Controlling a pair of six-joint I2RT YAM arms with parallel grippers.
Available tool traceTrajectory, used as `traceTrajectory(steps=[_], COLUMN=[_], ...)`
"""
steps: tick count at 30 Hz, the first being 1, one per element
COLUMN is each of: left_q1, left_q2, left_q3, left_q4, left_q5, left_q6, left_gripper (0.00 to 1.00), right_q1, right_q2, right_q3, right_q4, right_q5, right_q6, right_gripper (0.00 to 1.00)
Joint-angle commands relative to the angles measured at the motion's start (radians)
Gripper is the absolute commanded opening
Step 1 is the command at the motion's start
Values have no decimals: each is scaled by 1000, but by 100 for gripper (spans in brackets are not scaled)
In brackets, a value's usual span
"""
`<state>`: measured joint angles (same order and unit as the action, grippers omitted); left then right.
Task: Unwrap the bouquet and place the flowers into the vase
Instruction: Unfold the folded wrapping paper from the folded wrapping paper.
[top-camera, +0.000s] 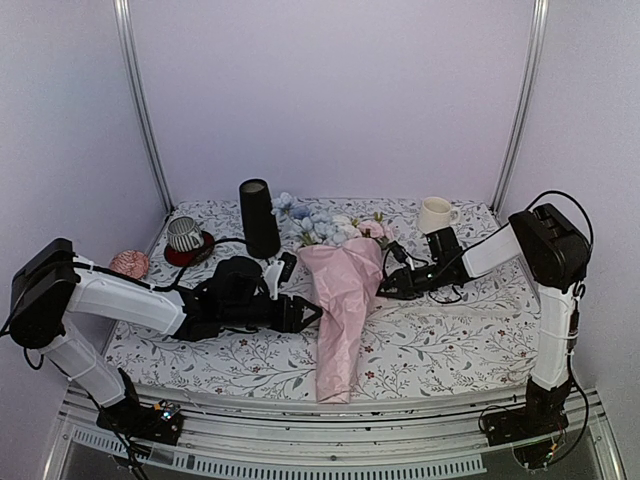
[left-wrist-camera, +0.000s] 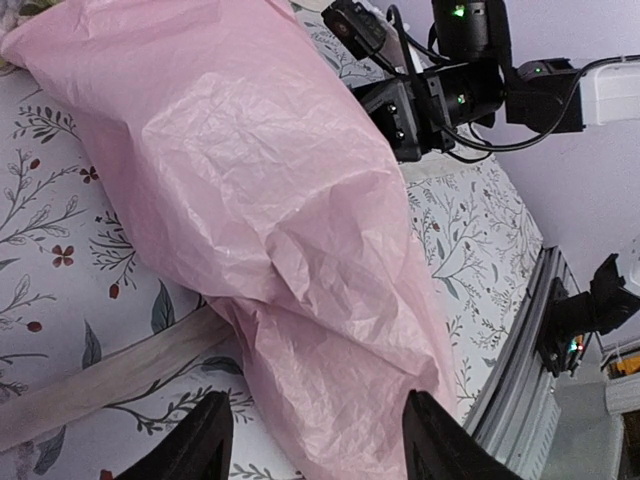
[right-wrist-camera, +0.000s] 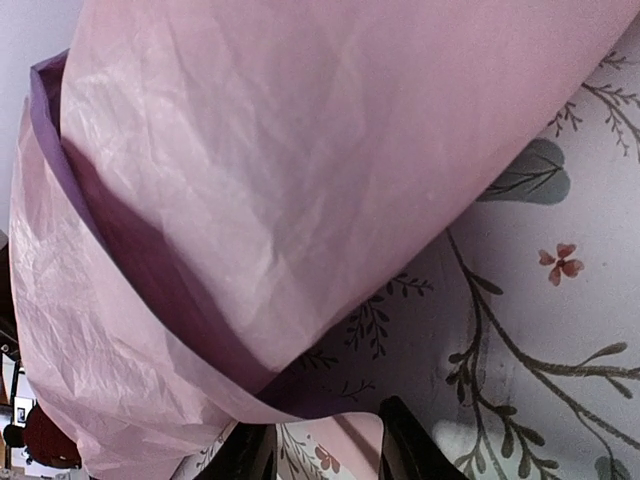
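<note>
The bouquet (top-camera: 345, 300) lies on the flowered tablecloth, its pink paper cone (left-wrist-camera: 270, 200) pointing toward the near edge. The flowers (top-camera: 322, 226), pale blue, white and pink, stick out at the far end. A cream ribbon (left-wrist-camera: 110, 375) lies flat on the cloth, running under the paper. The black vase (top-camera: 258, 218) stands upright behind, to the left of the blooms. My left gripper (top-camera: 305, 312) is at the cone's left side, open (left-wrist-camera: 320, 445), with paper between its spread fingers. My right gripper (top-camera: 385, 290) is at the cone's right side, open (right-wrist-camera: 330, 455), with a curled paper edge (right-wrist-camera: 345, 435) between its tips.
A cream mug (top-camera: 435, 213) stands at the back right. A striped cup (top-camera: 185, 234) sits on a red saucer at the back left, with a pink ball-like thing (top-camera: 129, 263) near the left edge. The table's metal front rail (top-camera: 330, 420) runs just below the cone's tip.
</note>
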<state>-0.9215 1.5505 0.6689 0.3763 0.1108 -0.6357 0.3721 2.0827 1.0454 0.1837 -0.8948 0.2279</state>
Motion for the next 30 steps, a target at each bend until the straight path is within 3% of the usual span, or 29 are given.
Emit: traceTrajectory(steps=[1,7,13,30], left_q1=[4,3,4,4], left_q2=[-14,-13,-14,-22], left_q3=[0,1,1,3], left_q4=[-6,-5,-8,-17], left_q5=[-8,-6,-6,-10], left_q6=[13,13,14,13], left_gripper=[60,60,61,60], right_q1=[-2,-2,-2,-2], right_q2=[16,-8,-61,-277], right_q3=[-27,-47,-59,-109], right_q4=[31,43,45,-14], right_q5=[-52,-58,-48,3], right_q6=[21,35,52,64], right_gripper=[34,24,4,2])
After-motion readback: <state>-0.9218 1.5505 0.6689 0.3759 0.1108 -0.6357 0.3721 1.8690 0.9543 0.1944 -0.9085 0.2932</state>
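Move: The loose right-hand edge of the folded wrapping paper already lies between the right hand's open fingers, about 1 cm to their left at their height. The pink flowers are some 17 cm ahead and 1 cm left, the white mug about 20 cm ahead and 11 cm right, and the ribbon strip roughly 13 cm right and 4 cm back. From the left hand that edge is about 12 cm ahead, 13 cm right and 8 cm lower. The paper's loose edge is eased around and pinched low by the right hand, whose fingers draw back about 1.5 cm close to the table and shut on it. With the paper gripped, the right hand then goes straight up some 6 to 7 cm, away from the table, its wrist barely tilting. ##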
